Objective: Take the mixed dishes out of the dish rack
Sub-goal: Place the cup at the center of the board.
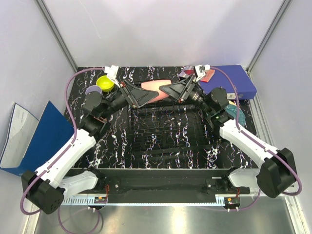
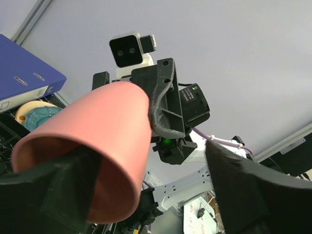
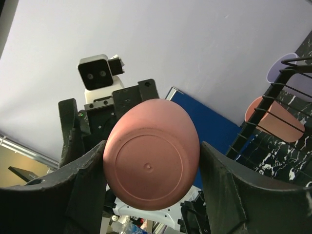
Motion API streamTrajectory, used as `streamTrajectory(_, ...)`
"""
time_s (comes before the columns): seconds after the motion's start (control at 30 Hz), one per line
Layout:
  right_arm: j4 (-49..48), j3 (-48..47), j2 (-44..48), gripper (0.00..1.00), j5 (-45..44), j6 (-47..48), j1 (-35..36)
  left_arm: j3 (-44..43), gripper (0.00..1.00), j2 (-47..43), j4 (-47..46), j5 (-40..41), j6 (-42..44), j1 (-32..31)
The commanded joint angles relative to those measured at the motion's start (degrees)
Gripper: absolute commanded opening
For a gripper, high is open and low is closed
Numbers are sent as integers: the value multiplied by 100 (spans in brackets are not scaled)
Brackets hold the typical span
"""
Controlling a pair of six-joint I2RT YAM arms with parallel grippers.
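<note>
The pink cup (image 1: 153, 87) hangs on its side in the air over the far edge of the dish rack (image 1: 165, 146), between my two grippers. My right gripper (image 1: 169, 90) is shut on the cup's base, and in the right wrist view both fingers press the base (image 3: 148, 168). My left gripper (image 1: 145, 95) is open. In the left wrist view one finger (image 2: 58, 190) sits inside the cup's mouth (image 2: 92, 146) and the other finger (image 2: 243, 195) stands well off its wall. No dishes show in the rack.
A yellow bowl (image 1: 105, 83) and a lavender cup (image 1: 91, 90) sit at the far left. A teal plate on a cream plate (image 2: 36, 114) lies at the right near a blue binder (image 1: 234, 80). Another blue binder (image 1: 44, 141) leans at the left.
</note>
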State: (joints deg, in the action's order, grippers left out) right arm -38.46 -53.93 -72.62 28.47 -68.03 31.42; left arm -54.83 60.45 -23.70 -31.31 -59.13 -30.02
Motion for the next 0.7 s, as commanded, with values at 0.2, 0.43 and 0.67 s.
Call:
streamTrajectory(0.2, 1378, -495, 353, 55, -200, 1086, 66, -458, 12, -182, 555, 71, 689, -57)
streamTrajectory(0.43, 3440, -601, 1275, 100, -1754, 2495, 66, -1537, 0, -656, 3194, 1153, 2238, 66)
streamTrajectory(0.67, 4863, -356, 1962, 100, -3346, 3093, 66, -2269, 0, -938, 5934, 4354, 2871, 523)
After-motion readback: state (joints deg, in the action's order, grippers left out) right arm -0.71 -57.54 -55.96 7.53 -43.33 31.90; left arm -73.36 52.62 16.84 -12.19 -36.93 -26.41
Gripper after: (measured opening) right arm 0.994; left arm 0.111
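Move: The pink cup hangs in the air in the right hand's grip, gripped near its base, its middle about 5 cm left and 2 cm ahead of that hand. From the left hand it lies about 4 cm right and 3 cm ahead, level, mouth facing it. Below by some 36 cm, the dish rack is about 13 cm ahead, 11 right; the standing pink cup 13 ahead, 29 left; the lavender cup 30 ahead, 33 left. The left fingers shut on the cup's rim wall, one inside the mouth and one outside, pinching it while both hands stay put; then the right fingers open wide and let go of the base. The hands part: the left carries the cup about 8 cm left and a little up, turning some 25 degrees counter-clockwise, as the empty right hand backs off about 7 cm to its right and slightly down, swinging clockwise. ##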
